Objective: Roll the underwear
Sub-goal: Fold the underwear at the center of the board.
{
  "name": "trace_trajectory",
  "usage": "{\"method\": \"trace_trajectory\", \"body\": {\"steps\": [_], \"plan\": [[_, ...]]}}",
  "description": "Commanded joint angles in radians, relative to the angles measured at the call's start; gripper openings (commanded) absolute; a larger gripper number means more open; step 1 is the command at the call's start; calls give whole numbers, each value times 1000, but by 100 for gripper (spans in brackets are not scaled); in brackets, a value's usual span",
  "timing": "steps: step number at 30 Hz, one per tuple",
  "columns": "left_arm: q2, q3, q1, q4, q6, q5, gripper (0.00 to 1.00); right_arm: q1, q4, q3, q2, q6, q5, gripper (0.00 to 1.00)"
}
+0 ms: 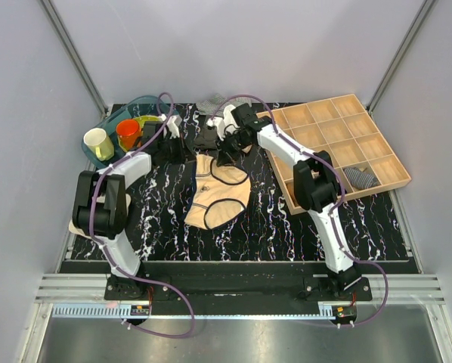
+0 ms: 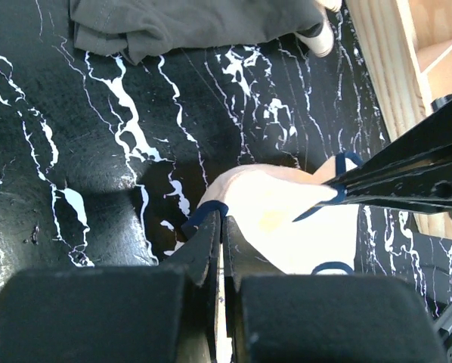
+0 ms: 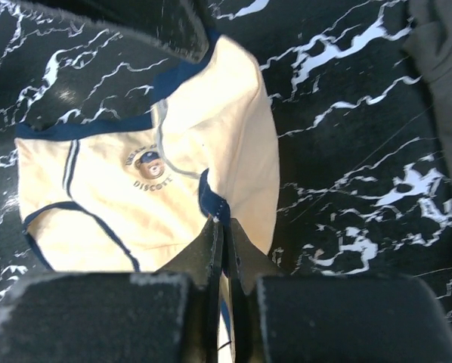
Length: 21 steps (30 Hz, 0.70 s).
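Observation:
The underwear [image 1: 218, 194] is pale beige with dark blue edging and a small round logo, and it lies spread on the black marbled table. My left gripper [image 1: 191, 156] is shut on the edging at its far left corner; the left wrist view shows the closed jaws pinching the dark hem [image 2: 209, 215]. My right gripper [image 1: 228, 159] is shut on the edging at the far right corner, where the blue hem [image 3: 213, 201] sits in the closed jaws. Both pinched corners are slightly lifted. In the left wrist view the right gripper's fingers [image 2: 407, 180] hold the other corner.
A wooden compartment tray [image 1: 339, 140] stands at the right, with a grey cloth [image 1: 360, 178] in one cell. A clear bin [image 1: 114, 121] at the far left holds a pale yellow cup [image 1: 98, 144] and an orange cup [image 1: 128, 134]. Dark grey fabric [image 2: 188, 23] lies beyond the underwear.

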Motion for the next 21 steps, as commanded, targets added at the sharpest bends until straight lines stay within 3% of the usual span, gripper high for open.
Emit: {"method": "trace_trajectory", "body": {"steps": [1,13,21], "plan": [[-110,-24,3,28,22,19,0,-1,56,-75,-145,-1,-76,6],[-280,-245,3,35,-16,57,1,42,125,-374,-311,-30,-136,6],[-368,-345,3,-6,-23,71,2,109,127,-470,-357,-55,-116,6]]}}
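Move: Both hands already pinch the navy-trimmed far edge of the underwear, just above the table. The near half of the underwear, over which that edge is taken, lies about 17 cm back and 8 cm to the right of the left hand, and about 17 cm back and 2 cm left of the right. The grey cloth sits some 9 cm ahead and 5 cm right of the left hand; the wooden tray's middle is roughly 32 cm right and 2 cm ahead of the right hand. Keeping their pinch on the navy trim, both hands draw back towards the robot side by side, the left about 9 cm and the right about 10 cm, carrying the held edge away from the grey cloth and over the nearer part of the underwear. Each travels in a low arc, lifting some 2 cm first and then sinking again close to the table, with fingers staying shut and the right hand turning slightly counter-clockwise towards the end. ##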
